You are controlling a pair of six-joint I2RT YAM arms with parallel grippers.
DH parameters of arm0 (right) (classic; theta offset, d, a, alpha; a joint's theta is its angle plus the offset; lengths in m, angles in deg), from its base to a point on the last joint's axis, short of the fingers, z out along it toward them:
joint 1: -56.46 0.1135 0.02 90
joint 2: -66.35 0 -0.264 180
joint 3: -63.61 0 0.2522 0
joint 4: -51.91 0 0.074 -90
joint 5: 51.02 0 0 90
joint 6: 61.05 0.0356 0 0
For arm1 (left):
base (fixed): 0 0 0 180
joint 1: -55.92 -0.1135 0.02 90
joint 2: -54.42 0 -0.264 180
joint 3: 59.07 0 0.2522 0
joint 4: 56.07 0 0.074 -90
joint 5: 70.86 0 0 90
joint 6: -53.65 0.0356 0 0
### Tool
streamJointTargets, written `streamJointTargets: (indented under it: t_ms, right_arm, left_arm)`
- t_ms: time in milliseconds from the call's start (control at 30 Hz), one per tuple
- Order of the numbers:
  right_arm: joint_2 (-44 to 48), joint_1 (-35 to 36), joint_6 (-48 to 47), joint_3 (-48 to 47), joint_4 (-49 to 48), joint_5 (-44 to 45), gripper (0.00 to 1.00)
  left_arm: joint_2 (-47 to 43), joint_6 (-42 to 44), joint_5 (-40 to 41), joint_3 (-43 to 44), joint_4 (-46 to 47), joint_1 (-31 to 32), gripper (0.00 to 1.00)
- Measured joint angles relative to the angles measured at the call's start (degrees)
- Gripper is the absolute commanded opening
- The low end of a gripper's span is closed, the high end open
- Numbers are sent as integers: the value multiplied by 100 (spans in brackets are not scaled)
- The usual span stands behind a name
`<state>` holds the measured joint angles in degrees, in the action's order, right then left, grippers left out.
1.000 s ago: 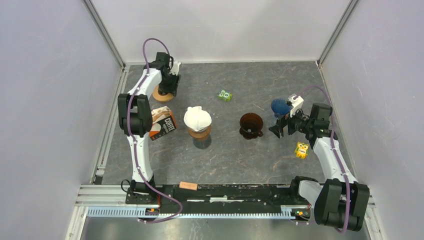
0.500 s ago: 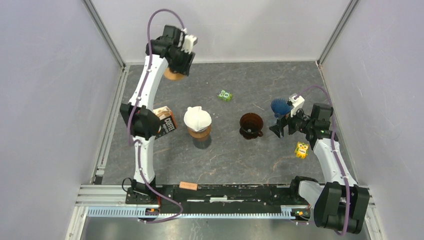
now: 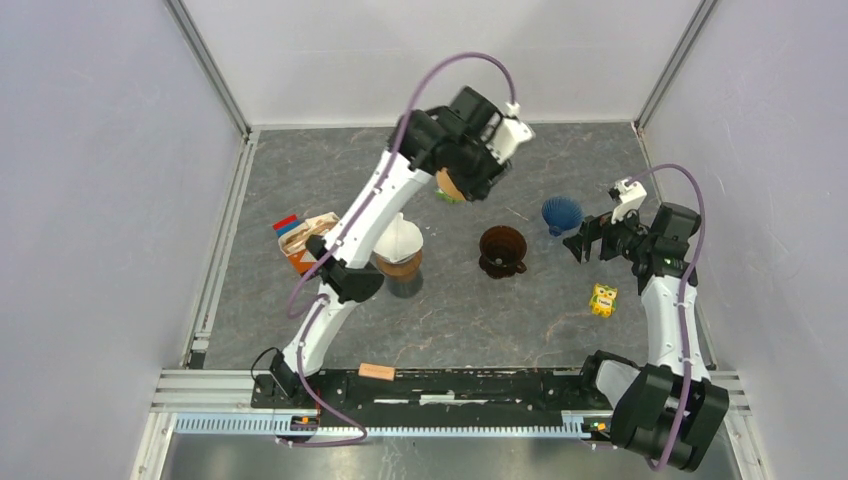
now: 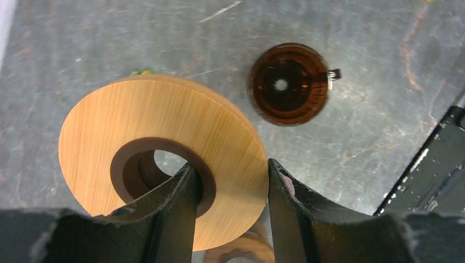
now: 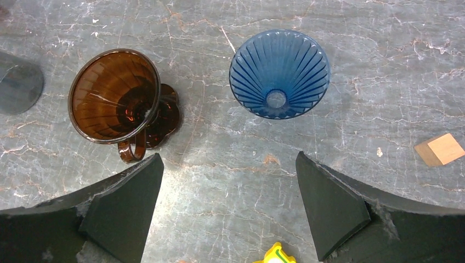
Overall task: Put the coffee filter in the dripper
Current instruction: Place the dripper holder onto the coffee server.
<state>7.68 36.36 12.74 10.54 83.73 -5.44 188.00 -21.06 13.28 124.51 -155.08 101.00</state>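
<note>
The white coffee filter (image 3: 403, 238) sits on a wooden base at the table's middle, partly behind the left arm. A brown glass dripper (image 3: 502, 250) (image 4: 289, 83) (image 5: 112, 96) stands to its right, and a blue ribbed dripper (image 3: 562, 212) (image 5: 279, 74) stands further right. My left gripper (image 3: 458, 185) (image 4: 231, 164) hangs high over the table, shut on a wooden ring (image 4: 137, 120) with a dark inner collar; one finger is through the hole, the other on the outer rim. My right gripper (image 3: 590, 240) (image 5: 228, 155) is open and empty, just right of both drippers.
A coffee box (image 3: 300, 242) stands at the left. A yellow toy block (image 3: 603, 299) (image 5: 277, 256) lies below the right gripper and a small wooden cube (image 5: 438, 149) to its right. A green block (image 4: 141, 72) peeks from behind the ring.
The left arm has lifted the wooden ring from the back left corner and swung it right, above the middle of the table. The right gripper has drawn back slightly to the right.
</note>
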Motion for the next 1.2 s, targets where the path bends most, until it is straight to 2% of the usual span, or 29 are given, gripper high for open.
streamJointTargets:
  t_ms: [167, 300, 867, 1200]
  right_arm:
    - [186, -22, -28, 0, 131, 31, 98]
    - [337, -22, -85, 0, 192, 74, 98]
    - [332, -22, -96, 144, 254, 92, 98]
    - [273, -22, -9, 168, 212, 87, 98]
  left_arm:
    - [437, -2, -11, 234, -122, 612, 2]
    - [623, -7, -28, 337, -122, 846, 2]
    - [660, -249, -776, 393, 267, 940, 2]
    - [317, -581, 116, 402, 614, 1084, 2]
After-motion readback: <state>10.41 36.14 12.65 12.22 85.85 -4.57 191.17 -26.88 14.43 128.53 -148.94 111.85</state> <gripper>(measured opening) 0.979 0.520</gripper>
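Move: The left hand holds the wooden dripper holder high up; the brown cup it seems headed for lies about 11 cm to its right, 1 cm back and 21 below. The blue dripper stands some 25 cm right and 8 ahead, the filter-topped server about 11 left and 8 back, the green toy roughly 13 ahead and 1 left. From the right hand the brown cup is about 16 cm left, level with it, 8 below. Still pinching the dripper holder, the left hand swings about 10 cm right and back towards the brown cup, dipping, then rising. ##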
